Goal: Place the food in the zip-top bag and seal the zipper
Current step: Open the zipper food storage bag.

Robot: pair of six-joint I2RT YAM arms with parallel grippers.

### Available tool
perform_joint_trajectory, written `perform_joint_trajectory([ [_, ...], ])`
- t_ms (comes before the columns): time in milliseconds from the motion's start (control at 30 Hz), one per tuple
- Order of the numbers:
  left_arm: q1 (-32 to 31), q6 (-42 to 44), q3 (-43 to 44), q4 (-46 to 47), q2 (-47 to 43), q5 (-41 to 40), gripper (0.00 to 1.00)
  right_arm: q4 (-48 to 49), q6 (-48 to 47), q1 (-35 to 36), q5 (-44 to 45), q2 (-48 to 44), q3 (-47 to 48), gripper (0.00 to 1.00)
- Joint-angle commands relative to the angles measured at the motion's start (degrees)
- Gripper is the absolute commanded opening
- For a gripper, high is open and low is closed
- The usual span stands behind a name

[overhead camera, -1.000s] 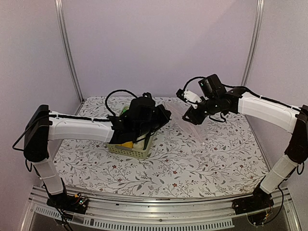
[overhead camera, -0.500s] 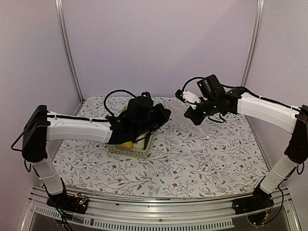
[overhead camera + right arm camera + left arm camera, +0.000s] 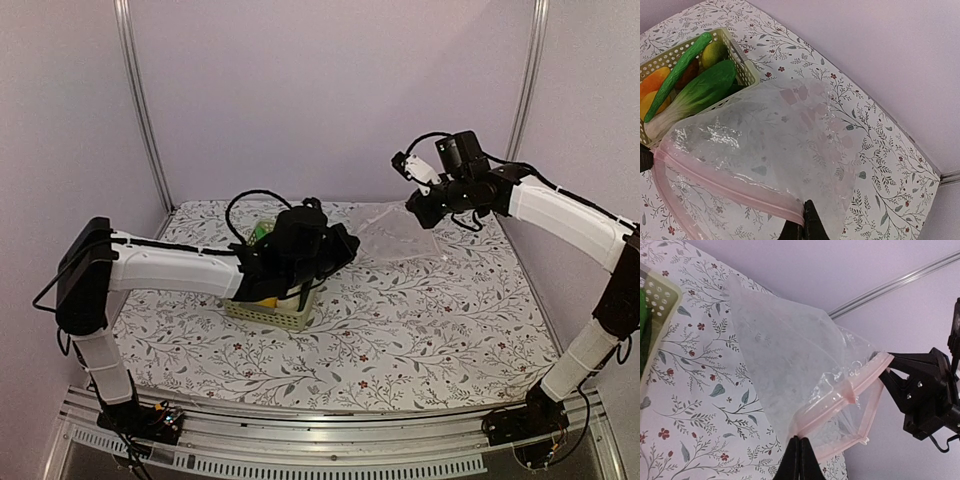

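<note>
The clear zip-top bag (image 3: 397,232) hangs stretched between my two grippers above the table. Its pink zipper (image 3: 840,399) gapes, the two strips apart in a loop. My left gripper (image 3: 800,440) is shut on one end of the strip, and my right gripper (image 3: 807,205) is shut partway along it. The food lies in the pale green basket (image 3: 747,71): a cucumber (image 3: 680,65), a bok choy (image 3: 705,90), an orange piece (image 3: 652,80) and a yellow-green piece (image 3: 715,50). In the top view my left arm hides most of the food.
The basket (image 3: 272,312) stands left of the middle on the flowered tablecloth (image 3: 420,330), under my left arm. Lilac walls with metal corner posts (image 3: 140,110) close the back and both sides.
My right gripper has shut on the bag's zipper edge and lifted up and to the right, drawing the bag taut. The left gripper has stayed shut on one end, shifting slightly.
</note>
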Motion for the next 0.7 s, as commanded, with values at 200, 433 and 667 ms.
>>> perform_joint_trajectory([
  [200,0.65,20.53,7.94,1.83,1.42,6.25,0.60,0.53,1.95,-1.96,2.12,-2.81,-1.29,0.00],
  [433,-1.18,16.65,9.81,2.18,5.69,4.27,0.68,1.23,4.56,-2.06,0.61,-1.72,0.07,0.00],
  [667,-1.41,14.22,19.11,1.84,13.50,2.15,0.68,1.23,5.46,-2.06,-0.80,-0.54,-0.77,0.00],
])
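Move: The left gripper still pinches one stretch of the bag's zipper. The zipper edge hanging from the right gripper lies some 11 cm to its right, 2 cm ahead and 1 cm lower. The right gripper is about 10 cm right, 4 cm ahead and 3 cm higher. The food basket is roughly 18 cm left, 7 cm ahead and 17 cm below. From the right gripper, that zipper edge hangs about 4 cm below and 2 cm back, 1 cm right. Open the left fingers to about two-thirds so they let go of the zipper, and swing the gripper right and up about 5 cm, tipping the fingertips up some 15 degrees. Then keep going right, sinking a little and edging forward, towards the zipper edge under the right gripper, about 6 cm right in all. Keep the right gripper shut on the bag and let it drift barely 2 cm right. ##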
